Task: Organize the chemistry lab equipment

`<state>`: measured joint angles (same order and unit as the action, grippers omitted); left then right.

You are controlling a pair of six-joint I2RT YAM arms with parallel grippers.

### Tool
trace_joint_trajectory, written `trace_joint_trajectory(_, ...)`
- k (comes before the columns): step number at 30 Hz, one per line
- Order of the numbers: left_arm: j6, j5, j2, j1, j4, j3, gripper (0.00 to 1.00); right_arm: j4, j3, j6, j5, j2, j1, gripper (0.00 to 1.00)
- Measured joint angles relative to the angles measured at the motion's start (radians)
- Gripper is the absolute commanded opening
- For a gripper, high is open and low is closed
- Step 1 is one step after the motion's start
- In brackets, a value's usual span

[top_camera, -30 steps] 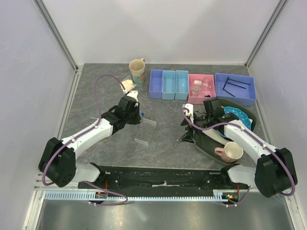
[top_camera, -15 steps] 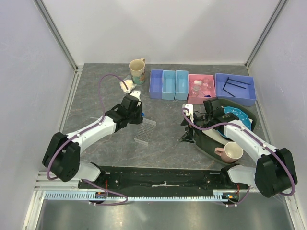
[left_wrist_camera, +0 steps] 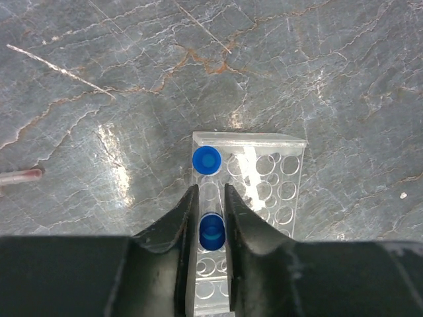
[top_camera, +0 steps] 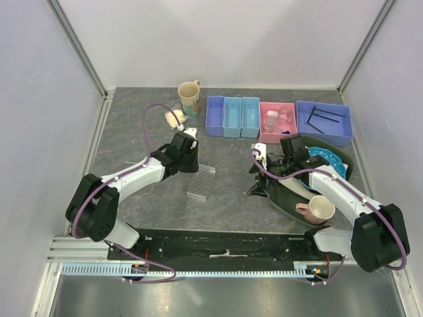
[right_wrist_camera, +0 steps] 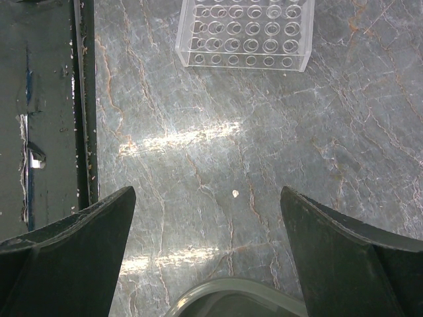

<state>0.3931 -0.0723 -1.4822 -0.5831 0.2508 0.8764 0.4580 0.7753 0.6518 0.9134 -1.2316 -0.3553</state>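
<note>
The clear plastic tube rack (top_camera: pixel 201 180) lies on the grey table in the middle. My left gripper (top_camera: pixel 191 162) hangs over its far end. In the left wrist view the left gripper (left_wrist_camera: pixel 210 191) has its narrow jaws close on both sides of a blue-capped tube (left_wrist_camera: pixel 212 232) that stands in a hole of the rack (left_wrist_camera: pixel 264 178). A second blue-capped tube (left_wrist_camera: pixel 206 160) stands in the rack's corner hole. My right gripper (top_camera: pixel 259 187) rests right of the rack, wide open (right_wrist_camera: pixel 206 193) over bare table, with the rack (right_wrist_camera: pixel 244 33) ahead of it.
A powder bag (top_camera: pixel 175 119) and a cream mug (top_camera: pixel 190 98) sit at the back left. A row of blue bins (top_camera: pixel 231 115), a pink bin (top_camera: pixel 267 137) and a blue bin with black rods (top_camera: pixel 324 122) line the back. A pink mug (top_camera: pixel 317 210) and a blue plate (top_camera: pixel 325 158) lie right.
My left arm has come down lower over the rack. The right arm has not moved.
</note>
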Motion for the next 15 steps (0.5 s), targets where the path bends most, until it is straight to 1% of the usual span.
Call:
trace_joint_trajectory(2, -0.003, 0.002, -0.005, 0.000, 0.000, 0.002, 0.38, 0.000, 0.000, 0.000, 0.000, 0.000, 0.000, 0.98)
trace_joint_trajectory(4, -0.003, 0.004, -0.012, 0.000, 0.002, 0.002, 0.42, 0.000, 0.000, 0.000, 0.000, 0.000, 0.000, 0.98)
trace_joint_trajectory(5, -0.003, 0.005, -0.014, 0.000, 0.003, 0.002, 0.47, 0.000, 0.000, 0.000, 0.000, 0.000, 0.000, 0.98)
trace_joint_trajectory(6, -0.003, 0.005, -0.015, 0.000, 0.006, 0.002, 0.49, 0.000, 0.000, 0.000, 0.000, 0.000, 0.000, 0.98)
trace_joint_trajectory(11, -0.004, 0.004, -0.010, 0.000, 0.023, 0.011, 0.57, 0.000, 0.000, 0.000, 0.000, 0.000, 0.000, 0.98)
trace_joint_trajectory(15, -0.004, 0.003, 0.026, 0.000, 0.047, 0.014, 0.63, 0.000, 0.000, 0.000, 0.000, 0.000, 0.000, 0.98)
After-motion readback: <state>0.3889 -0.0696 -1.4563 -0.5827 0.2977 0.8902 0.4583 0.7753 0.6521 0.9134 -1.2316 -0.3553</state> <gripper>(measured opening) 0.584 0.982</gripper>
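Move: The blue-capped tube stands in the rack, leaning with its cap towards the left arm, right between the left fingertips; its middle is about 1 cm ahead and 3 cm below the hand. The rack's middle is roughly 2 cm back, 2 cm right and 6 cm below, and the second tube about 4 cm ahead, 2 cm right and 3 cm below. From the right hand the leaning tube is some 17 cm left, 7 cm ahead and 9 cm below. The tube's blue cap is let go by the left fingers, which spread from barely parted to a little over half open. That hand all but stays in place over the rack, sinking about half a centimetre as the fingers part, then rising some 1 cm, with no real turn of the wrist. ##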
